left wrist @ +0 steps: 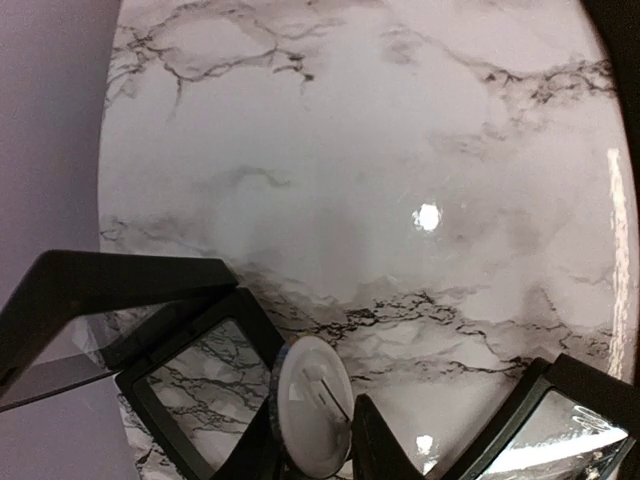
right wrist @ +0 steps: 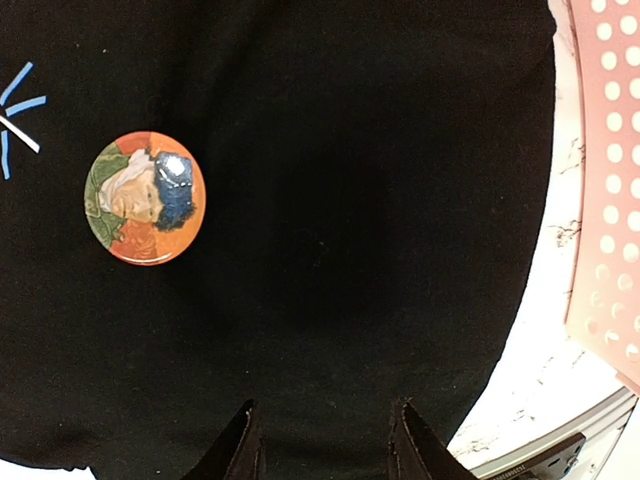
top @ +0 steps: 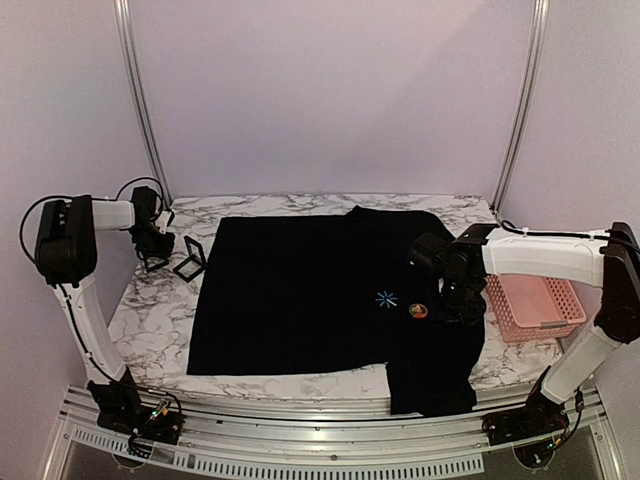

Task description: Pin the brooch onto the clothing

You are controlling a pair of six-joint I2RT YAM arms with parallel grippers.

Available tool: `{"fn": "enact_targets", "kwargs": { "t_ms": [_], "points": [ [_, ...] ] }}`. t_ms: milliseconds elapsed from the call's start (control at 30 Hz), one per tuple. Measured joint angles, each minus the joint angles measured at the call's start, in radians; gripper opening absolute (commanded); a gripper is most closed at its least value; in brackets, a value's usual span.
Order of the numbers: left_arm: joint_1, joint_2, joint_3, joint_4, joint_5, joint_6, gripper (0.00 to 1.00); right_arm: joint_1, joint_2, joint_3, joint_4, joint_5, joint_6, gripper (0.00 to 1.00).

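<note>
The black T-shirt (top: 300, 290) lies flat on the marble table, with a light-blue starburst (top: 386, 298) on its front. An orange portrait brooch (right wrist: 145, 197) rests on the cloth just right of the starburst (right wrist: 15, 115). My right gripper (right wrist: 325, 440) hovers open over bare black cloth (right wrist: 350, 250) beside that brooch, holding nothing. At the table's far left, my left gripper (left wrist: 315, 455) is shut on a second round brooch (left wrist: 313, 405). This one stands on edge between the fingers, its white back and pin facing the camera.
Two small black framed boxes (left wrist: 190, 380) (left wrist: 560, 420) stand on the marble beside the left gripper; both show in the top view (top: 190, 258). A pink perforated basket (top: 535, 305) sits right of the shirt, close to the right arm. Metal posts rise behind the table.
</note>
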Motion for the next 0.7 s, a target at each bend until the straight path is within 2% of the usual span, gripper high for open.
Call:
{"fn": "enact_targets", "kwargs": {
  "t_ms": [333,700],
  "points": [
    [0.000,0.000,0.017,0.001,-0.001,-0.006,0.00,0.010,0.020,0.000,-0.004,0.000,-0.002,0.41],
    [-0.009,-0.060,0.017,-0.042,0.053,-0.013,0.00,0.010,0.023,0.010,-0.015,0.019,-0.014,0.41]
  ]
}}
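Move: The brooch, white pin side showing, is already between the left gripper's parted fingertips, its middle about 1 cm ahead and 1 cm below. The left open case lies roughly 4 cm to the left and 1 cm ahead of this hand, and the right open case about 8 cm to its right, level with it, both some 2 cm lower. From the right hand the brooch lies about 88 cm left, 24 cm ahead and 4 cm lower. Shut the left gripper from about a quarter open onto the brooch, pinching it between the fingertips while the hand barely creeps up and forward. Once the fingers are closed, lift it clear, away from the two cases: about 3 cm up in all, speeding up at the end and drifting 1 cm or so to the left. ##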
